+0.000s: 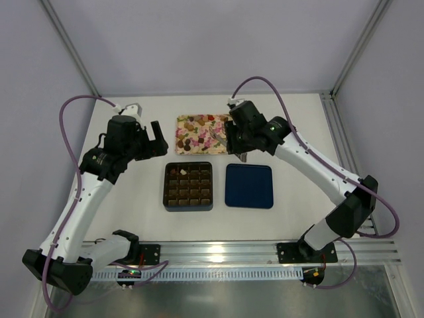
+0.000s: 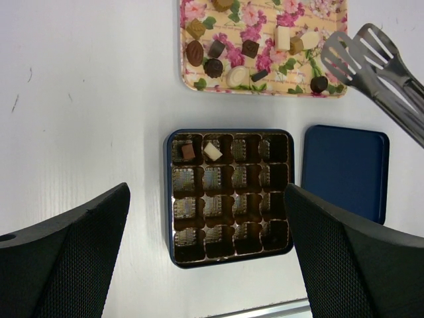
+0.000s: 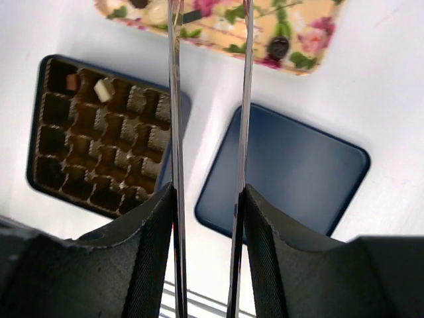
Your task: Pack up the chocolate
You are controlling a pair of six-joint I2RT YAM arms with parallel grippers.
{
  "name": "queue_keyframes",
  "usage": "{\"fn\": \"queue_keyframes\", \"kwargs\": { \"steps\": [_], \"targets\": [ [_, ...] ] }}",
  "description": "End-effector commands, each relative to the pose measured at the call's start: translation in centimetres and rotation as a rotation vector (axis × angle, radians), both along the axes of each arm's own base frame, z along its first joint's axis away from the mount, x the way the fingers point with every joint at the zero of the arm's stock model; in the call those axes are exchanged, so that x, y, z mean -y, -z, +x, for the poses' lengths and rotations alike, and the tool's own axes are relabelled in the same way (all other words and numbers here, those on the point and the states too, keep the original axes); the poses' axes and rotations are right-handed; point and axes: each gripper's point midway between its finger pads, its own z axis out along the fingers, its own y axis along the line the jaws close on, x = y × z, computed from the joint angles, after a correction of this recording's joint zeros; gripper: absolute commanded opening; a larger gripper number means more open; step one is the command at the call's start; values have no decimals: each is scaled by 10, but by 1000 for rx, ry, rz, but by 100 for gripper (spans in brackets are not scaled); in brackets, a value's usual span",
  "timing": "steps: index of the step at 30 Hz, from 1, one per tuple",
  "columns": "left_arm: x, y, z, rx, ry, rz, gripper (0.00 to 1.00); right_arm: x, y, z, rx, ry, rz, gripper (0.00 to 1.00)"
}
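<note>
The chocolate [image 2: 213, 67] lies as several small brown, dark and cream pieces on a floral tray [image 2: 265, 89] at the back of the table. Two pieces, a brown one [image 2: 188, 151] and a white one [image 2: 212, 151], sit in the top-left cells of the dark grid box [image 1: 188, 185]. My right gripper [image 3: 209, 192] is shut on metal tongs [image 3: 175, 99]. The slotted tips of the tongs [image 2: 361, 56] hover empty over the tray's right end. My left gripper [image 2: 207, 191] hangs wide open near the box's back-left corner, holding nothing.
A flat navy-blue lid [image 1: 249, 186] lies just right of the box. The floral tray [image 1: 203, 132] sits behind both. A metal rail runs along the table's near edge.
</note>
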Motion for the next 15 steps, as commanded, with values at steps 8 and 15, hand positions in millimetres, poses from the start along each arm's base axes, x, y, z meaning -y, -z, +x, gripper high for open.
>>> {"fn": "queue_keyframes", "kwargs": {
  "steps": [8, 15],
  "targets": [
    [-3, -20, 3, 57, -6, 1, 97, 34, 34, 42, -8, 70, -49, 46],
    [-3, -18, 4, 52, -4, 9, 97, 19, 50, 66, -32, 56, -70, 42]
  ]
}}
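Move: The right hand holds the tongs over the tray's near right part; the caramel chocolate, its likely aim, lies about 13 cm ahead, 3 cm left and 21 cm below. The white shell chocolate is roughly 14 cm ahead and 1 cm left of the hand, the white bar some 14 ahead and 5 left, the dark round chocolate 8 ahead and 1 right. From the idle left hand, the caramel chocolate lies some 15 cm ahead, 22 right and 24 down. The right hand, still gripping the tongs, sinks about 7 cm while reaching some 4 cm forward, carrying the tong tips down towards the light chocolates at the flower tray's right side. It swings rightward over the first half, then eases back slightly left to finish 3 to 4 cm right, as the wrist tips a little steeper and the fingers narrow only slightly. ##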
